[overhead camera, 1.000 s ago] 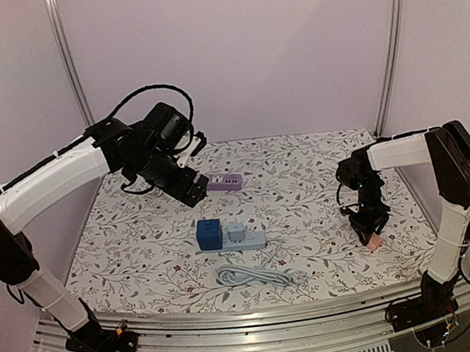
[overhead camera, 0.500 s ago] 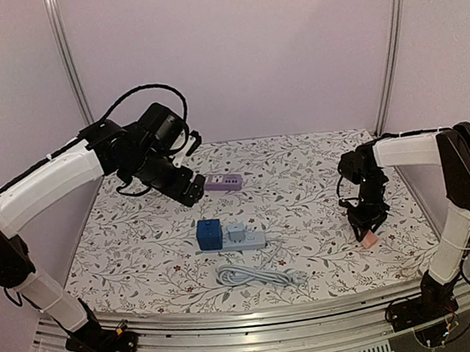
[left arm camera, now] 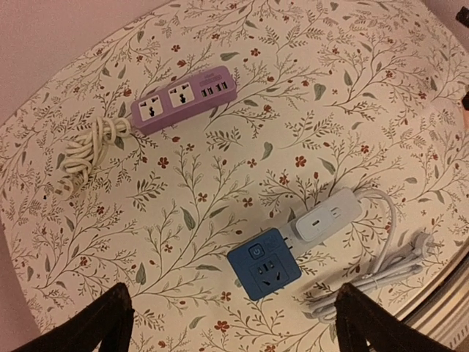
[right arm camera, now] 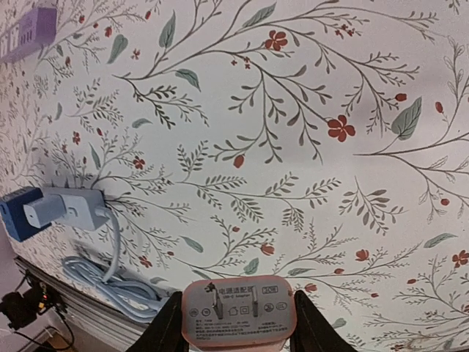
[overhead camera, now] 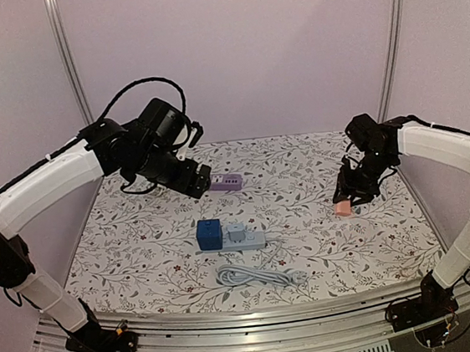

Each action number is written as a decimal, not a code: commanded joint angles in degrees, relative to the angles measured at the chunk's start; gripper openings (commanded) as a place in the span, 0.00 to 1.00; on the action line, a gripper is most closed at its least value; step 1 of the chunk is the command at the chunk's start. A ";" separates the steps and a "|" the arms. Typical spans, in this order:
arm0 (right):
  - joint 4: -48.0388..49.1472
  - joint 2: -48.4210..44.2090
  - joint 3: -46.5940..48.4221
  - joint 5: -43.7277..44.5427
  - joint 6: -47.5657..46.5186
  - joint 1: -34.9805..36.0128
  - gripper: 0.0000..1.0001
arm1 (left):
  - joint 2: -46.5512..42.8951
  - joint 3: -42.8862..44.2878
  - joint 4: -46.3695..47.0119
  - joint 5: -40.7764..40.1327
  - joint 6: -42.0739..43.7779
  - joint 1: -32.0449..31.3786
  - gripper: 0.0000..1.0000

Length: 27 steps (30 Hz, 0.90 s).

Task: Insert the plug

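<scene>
My right gripper (overhead camera: 347, 199) is shut on a pink plug (overhead camera: 343, 207) and holds it above the table's right side. In the right wrist view the plug (right arm camera: 236, 326) sits between the fingers of that gripper (right arm camera: 238, 308), its two flat prongs facing the camera. Left of centre lies a grey power strip carrying a blue cube socket (overhead camera: 209, 233) and a pale adaptor (overhead camera: 238, 233). My left gripper (overhead camera: 199, 181) hangs open above the table, well apart from them. Its wrist view looks down on the blue cube (left arm camera: 265, 262) and the adaptor (left arm camera: 327, 215) between the wide jaws of the left gripper (left arm camera: 231, 323).
A purple power strip (overhead camera: 226, 183) lies at the back, shown with its cream coiled cord (left arm camera: 84, 150) in the left wrist view. The grey strip's coiled cable (overhead camera: 258, 276) lies near the front edge. Aluminium rails run along the front. Walls stand close on both sides.
My right arm has lifted the pink plug from the table's right front and carried it up and back. The left gripper has barely moved, still open.
</scene>
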 commanded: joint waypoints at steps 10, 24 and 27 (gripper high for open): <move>31.03 -15.01 -13.89 -5.01 51.99 0.21 0.00 | -3.90 -0.18 10.82 0.52 -5.73 -2.45 0.92; 35.33 -24.79 -16.71 6.46 73.54 1.57 0.00 | -6.68 -7.38 31.97 9.04 -7.50 -3.00 0.94; 35.27 -25.82 -15.85 8.10 76.40 2.49 0.00 | -6.97 -9.38 38.52 12.41 -7.87 -2.99 0.95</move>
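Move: The pink plug, already held in the right fingers, is about 34 cm to the left hand's right, level with it fore and aft and some 13 cm lower. From the left hand, the white power strip lies 7 cm right, 1 cm back and 22 cm down; the purple strip is 22 cm ahead, 3 cm right and 23 cm down. From the right hand, the left gripper is 34 cm left and 13 cm higher, and the white power strip 26 cm left, 1 cm back, 10 cm down. Upward goes the right hand, about 11 cm and a little forward, keeping its pinch on the pink plug while it swings round clockwise and tips so that fingers and plug point left towards the other gripper. The left hand, still empty and open, rises some 7 cm and shifts 6 cm right towards the plug, its fingers tilting up some 30 degrees to the right. ##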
